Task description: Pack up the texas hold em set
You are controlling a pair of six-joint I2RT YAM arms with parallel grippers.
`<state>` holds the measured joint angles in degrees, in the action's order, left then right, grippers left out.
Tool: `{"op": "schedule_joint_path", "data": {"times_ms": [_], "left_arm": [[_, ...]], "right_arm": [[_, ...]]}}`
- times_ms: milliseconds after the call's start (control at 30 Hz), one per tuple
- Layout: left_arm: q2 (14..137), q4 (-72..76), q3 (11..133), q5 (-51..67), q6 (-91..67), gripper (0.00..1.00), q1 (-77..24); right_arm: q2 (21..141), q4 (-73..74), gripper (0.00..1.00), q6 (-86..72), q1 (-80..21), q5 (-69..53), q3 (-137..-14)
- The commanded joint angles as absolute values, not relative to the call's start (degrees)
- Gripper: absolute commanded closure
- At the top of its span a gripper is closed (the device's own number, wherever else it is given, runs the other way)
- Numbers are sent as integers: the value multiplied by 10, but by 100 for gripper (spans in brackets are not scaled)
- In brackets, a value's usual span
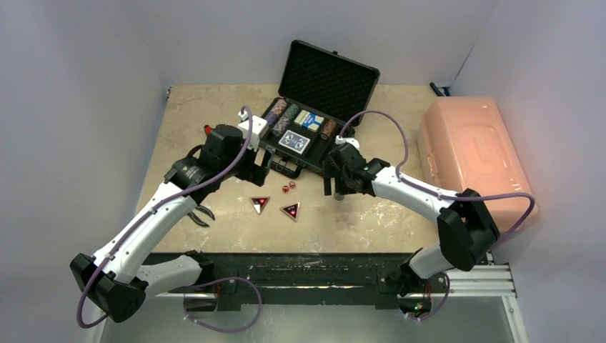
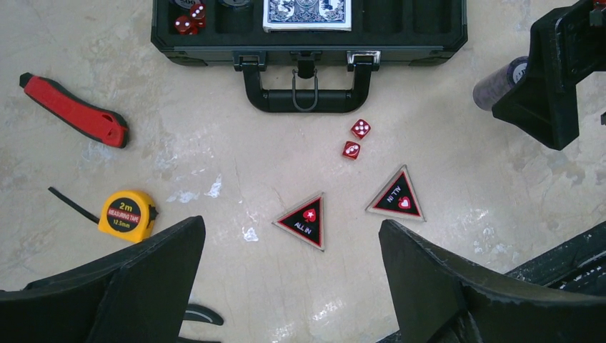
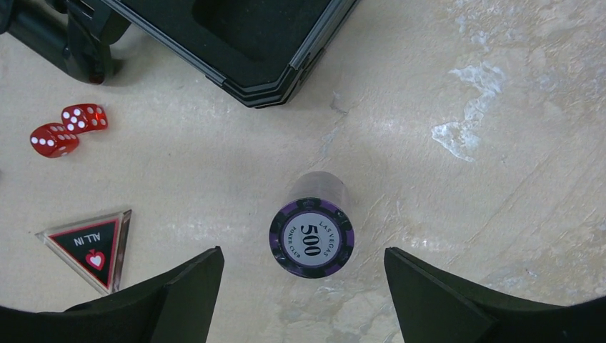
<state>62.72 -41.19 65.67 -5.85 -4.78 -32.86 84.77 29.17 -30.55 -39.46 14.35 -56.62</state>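
Observation:
The black briefcase lies open at the back middle, lid up, holding chip stacks and card decks. On the table before its handle lie two red dice and two triangular red-black buttons. My left gripper hangs open above the nearer button, holding nothing. A purple chip stack stands upright right of the dice. My right gripper is open around it, fingers apart from it on both sides.
A large pink bin fills the right side. Left of the case lie a red-handled tool and a yellow tape measure. More red dice sit in the case's left slot.

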Motion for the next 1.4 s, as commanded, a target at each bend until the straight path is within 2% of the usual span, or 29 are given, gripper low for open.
{"op": "schedule_joint_path", "data": {"times_ms": [0,300,1100,1367], "left_arm": [[615,-392,652,-46,-33,8,-327],[614,-394,653,-39,-29,9,-327],[615,-395,651,-28,-24,11,-328],[615,-395,650,-27,-24,12,-328]], "right_arm": [[856,279,14,-315,-395,145,-582],[878,280,23,-316,-394,162,-594],[917,294,39,-305,-394,189,-620],[924,299,48,-303,-394,194,-620]]}}
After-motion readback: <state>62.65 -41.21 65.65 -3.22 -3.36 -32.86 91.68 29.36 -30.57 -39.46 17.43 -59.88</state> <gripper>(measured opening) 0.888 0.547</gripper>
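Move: The purple 500 chip stack stands between my right fingers' lines, about 2 cm ahead of that hand, straight in line with it sideways, its middle some 4 cm below. The case's near corner is roughly 6 cm beyond the stack and 4 cm to its left. Two red dice lie around 15 cm left and 4 cm ahead of my right hand; the heart ALL IN triangle some 14 cm left and 3 cm back. From my left hand, the stack is about 22 cm right, 3 cm ahead and 19 cm down. I lower my open right hand about 2 cm over the standing stack, then ease it forward some 1.5 cm as well, bringing my fingertips to either side of its upper part. All the while I draw the fingers together, from nearly wide open to about half open, just flanking the chips; whether the pads touch yet can't be seen. ##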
